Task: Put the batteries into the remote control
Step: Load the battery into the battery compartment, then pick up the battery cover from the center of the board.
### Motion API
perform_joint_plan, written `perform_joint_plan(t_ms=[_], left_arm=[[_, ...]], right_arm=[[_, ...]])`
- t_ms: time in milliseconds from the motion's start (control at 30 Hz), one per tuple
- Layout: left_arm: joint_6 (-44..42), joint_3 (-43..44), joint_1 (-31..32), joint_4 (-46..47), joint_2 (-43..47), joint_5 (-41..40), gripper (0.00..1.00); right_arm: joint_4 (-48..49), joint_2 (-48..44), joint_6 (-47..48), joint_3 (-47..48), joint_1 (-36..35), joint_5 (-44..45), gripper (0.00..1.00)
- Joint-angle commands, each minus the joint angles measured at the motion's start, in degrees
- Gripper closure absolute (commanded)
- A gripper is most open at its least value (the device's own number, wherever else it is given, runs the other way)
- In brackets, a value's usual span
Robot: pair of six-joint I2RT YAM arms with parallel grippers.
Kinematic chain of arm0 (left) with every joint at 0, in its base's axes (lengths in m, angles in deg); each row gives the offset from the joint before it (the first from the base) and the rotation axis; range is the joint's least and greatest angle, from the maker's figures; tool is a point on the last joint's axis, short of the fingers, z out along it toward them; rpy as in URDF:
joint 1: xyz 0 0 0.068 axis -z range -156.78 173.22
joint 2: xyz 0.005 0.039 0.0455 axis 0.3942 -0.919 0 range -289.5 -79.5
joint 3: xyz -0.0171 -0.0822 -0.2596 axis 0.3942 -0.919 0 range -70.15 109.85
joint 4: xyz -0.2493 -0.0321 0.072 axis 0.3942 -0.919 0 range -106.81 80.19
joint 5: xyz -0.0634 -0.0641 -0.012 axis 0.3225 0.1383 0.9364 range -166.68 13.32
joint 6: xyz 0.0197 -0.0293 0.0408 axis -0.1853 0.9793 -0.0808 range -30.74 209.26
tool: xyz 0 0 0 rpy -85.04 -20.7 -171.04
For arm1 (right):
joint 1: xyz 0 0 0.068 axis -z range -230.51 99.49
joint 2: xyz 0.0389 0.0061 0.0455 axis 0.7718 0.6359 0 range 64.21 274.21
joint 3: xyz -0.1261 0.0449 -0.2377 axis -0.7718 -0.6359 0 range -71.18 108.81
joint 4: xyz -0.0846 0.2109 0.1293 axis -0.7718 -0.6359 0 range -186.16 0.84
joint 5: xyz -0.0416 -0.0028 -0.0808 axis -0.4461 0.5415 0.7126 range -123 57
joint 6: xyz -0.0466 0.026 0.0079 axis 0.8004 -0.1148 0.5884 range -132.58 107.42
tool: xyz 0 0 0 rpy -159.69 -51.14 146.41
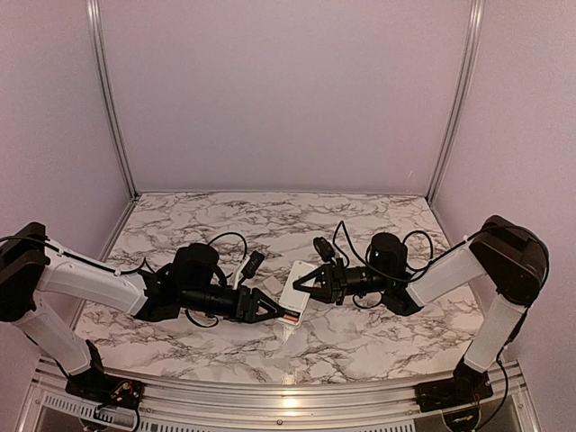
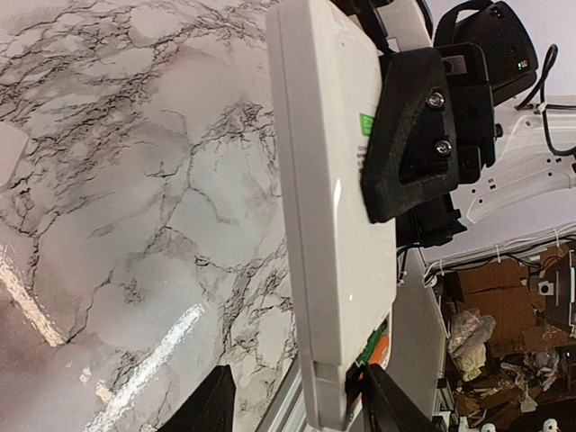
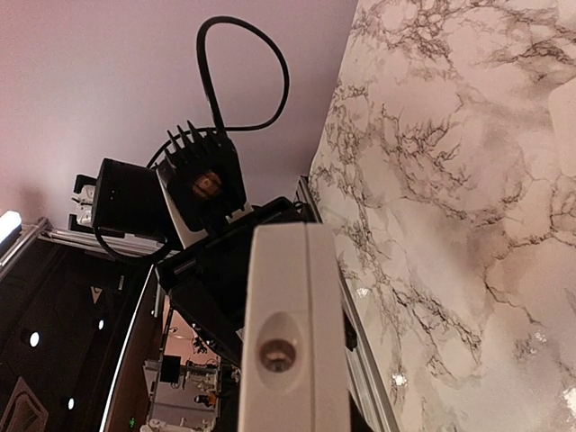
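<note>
The white remote control (image 1: pixel 295 292) is held tilted above the table between both grippers. My right gripper (image 1: pixel 306 284) is shut on its upper part; one of its black fingers (image 2: pixel 409 135) presses on the remote's back (image 2: pixel 333 180). The remote's end with the round emitter (image 3: pixel 277 354) shows in the lower middle of the right wrist view. My left gripper (image 2: pixel 292 400) is open around the remote's lower end, its right finger (image 2: pixel 389 400) against the open battery bay. The orange-red battery (image 2: pixel 383 346) sits in that bay beside a green part. The dark battery is not visible.
A small loose white cover piece (image 1: pixel 288 331) lies on the marble table (image 1: pixel 378 333) off to one side of the remote. The table's metal front rail (image 1: pixel 288 387) runs in front of the grippers. Pale walls enclose the left, back and right.
</note>
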Motion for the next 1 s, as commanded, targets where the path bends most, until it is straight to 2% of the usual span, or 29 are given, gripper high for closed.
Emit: perform_joint_plan(t_ms=[0, 100, 233, 367, 433, 667, 800, 967], left_arm=[[-5.48, 1.60, -0.64, -9.29, 1.06, -3.77, 0.44], [-9.70, 3.67, -0.64, -13.46, 2.75, -5.79, 0.30], [-14.59, 6.72, -0.64, -18.10, 4.40, -9.12, 0.14], [-20.20, 11.26, -0.79, -26.28, 3.85, -17.81, 0.06], [-22.56, 13.75, -1.13, -30.08, 2.94, -21.61, 0.02], [-35.72, 28.58, -2.94, -47.23, -10.44, -32.17, 0.01], [-40.28, 35.32, -4.35, -51.82, -16.89, -33.05, 0.01], [-42.05, 39.40, -5.55, -53.45, -22.20, -31.11, 0.01]], right_arm=[[4.30, -2.13, -1.37, -0.26, 1.81, -2.57, 1.00], [1.68, -3.23, 0.89, -0.89, 3.95, -2.74, 1.00], [-9.49, -6.92, 10.25, 0.13, 5.66, -1.47, 1.00], [-20.81, -10.69, 18.41, 1.22, 7.80, 0.68, 1.00], [-22.69, -12.10, 19.73, 0.43, 9.60, 0.91, 1.00], [-22.21, -15.80, 20.35, -3.34, 16.08, -0.56, 1.00], [-24.23, -17.57, 21.69, -3.88, 17.37, -0.54, 1.00], [-26.98, -18.84, 23.13, -4.62, 18.26, 0.87, 1.00]])
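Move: My left fingers are still at the open battery end of the remote, whose middle lies about 6 cm ahead, 3 cm to the right and 2 cm higher. The battery cover lies on the table, some 18 cm ahead of my left hand, about 2 cm to its left and 10 cm below. From my right hand, which already holds the remote, the cover is about 12 cm ahead, 8 cm left and 13 cm down. I open my left fingers wide, coming free of the battery end, and swing that hand about 13 cm forward towards the battery cover, rising slightly at first and then dropping, while the wrist rolls some 50 degrees to point the fingers mostly down. My right hand keeps its grip on the remote and carries it about 10 cm right and half as far forward, turning a little clockwise. ##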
